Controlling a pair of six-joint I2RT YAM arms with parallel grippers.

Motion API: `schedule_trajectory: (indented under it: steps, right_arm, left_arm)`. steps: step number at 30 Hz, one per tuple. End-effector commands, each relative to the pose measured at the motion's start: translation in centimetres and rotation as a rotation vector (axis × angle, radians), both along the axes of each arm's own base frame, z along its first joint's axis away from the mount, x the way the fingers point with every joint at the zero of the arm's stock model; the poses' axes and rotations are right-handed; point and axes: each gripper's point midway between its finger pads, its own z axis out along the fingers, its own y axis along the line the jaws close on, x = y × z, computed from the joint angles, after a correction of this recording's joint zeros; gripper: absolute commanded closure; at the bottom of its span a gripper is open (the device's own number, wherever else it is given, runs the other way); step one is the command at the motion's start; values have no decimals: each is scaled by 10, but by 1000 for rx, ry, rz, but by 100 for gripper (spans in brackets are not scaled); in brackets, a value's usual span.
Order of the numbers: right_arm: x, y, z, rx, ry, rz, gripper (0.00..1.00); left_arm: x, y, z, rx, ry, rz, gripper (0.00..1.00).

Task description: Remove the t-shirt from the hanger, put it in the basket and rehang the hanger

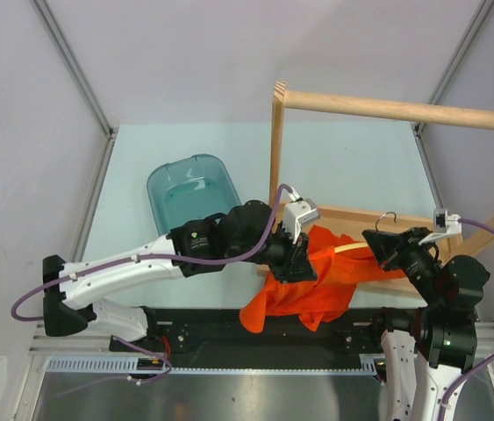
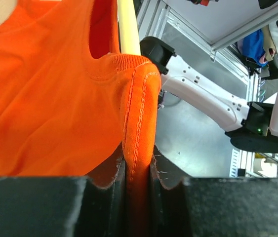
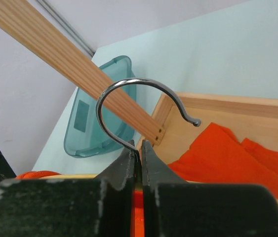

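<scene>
The orange t-shirt (image 1: pixel 304 281) hangs bunched between my two arms, over the near rail of the wooden rack base. A pale-yellow hanger (image 1: pixel 356 249) runs through it; its arm also shows in the left wrist view (image 2: pixel 128 27). My left gripper (image 1: pixel 297 263) is shut on the t-shirt's stitched collar rib (image 2: pixel 139 118). My right gripper (image 1: pixel 385 242) is shut on the stem of the hanger's grey metal hook (image 3: pixel 129 94), which curves up free of the rod. Orange cloth (image 3: pixel 227 153) lies below and right of the hook.
A light-wood rack stands at right: an upright post (image 1: pixel 275 140), a top rod (image 1: pixel 404 110) and a base frame (image 1: pixel 361 215). A teal plastic bin (image 1: pixel 189 189) sits left of the rack, and also shows in the right wrist view (image 3: pixel 94 118).
</scene>
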Motion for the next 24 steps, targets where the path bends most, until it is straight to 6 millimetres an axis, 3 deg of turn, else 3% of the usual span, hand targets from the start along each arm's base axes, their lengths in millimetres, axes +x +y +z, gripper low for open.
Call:
schedule_trajectory:
  steps: [1,3,4,5,7,12,18,24]
  right_arm:
    - [5,-18,11,52,-7,-140,100]
    - [7,-21,9,57,1,-163,100]
    - [8,-23,9,59,6,-171,100]
    - [7,-24,6,57,17,-177,100]
    - [6,-27,5,56,23,-202,100]
    - [6,-29,3,58,25,-216,100]
    - [5,-28,2,56,33,-209,100]
    - [-1,-28,6,60,31,-221,100]
  left_arm:
    - [5,-7,61,-168,-98,3,75]
    - [10,-1,59,-159,-129,28,63]
    - [13,2,57,-155,-137,46,51]
    - [17,6,47,-134,-150,70,46]
    - [17,16,48,-137,-172,80,32]
    - [16,37,26,-98,-199,86,19]
    - [24,62,16,-61,-254,147,15]
    - [44,78,8,-14,-329,250,19]
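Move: The left gripper holds the t-shirt's shoulder at the hanger's left end; the t-shirt's middle lies about level with it, 3 cm to its right and 8 cm below. From it, the hanger's neck is some 11 cm right and 5 cm farther out at about the same height, and the rack's left post about 13 cm ahead and 5 cm left. The right gripper holds that neck, with the t-shirt's middle roughly 9 cm left of it, 5 cm back and 8 cm below. Spread the left fingers wide to let go of the t-shirt's shoulder, lifting about 3 cm as they part, then back the open gripper some 6 cm left, away from the hanger, easing slightly forward and sinking to its old height. Keep the right fingers pinched on the hanger's neck, carrying the hanger about 3 cm right and a little down with a small clockwise turn. ##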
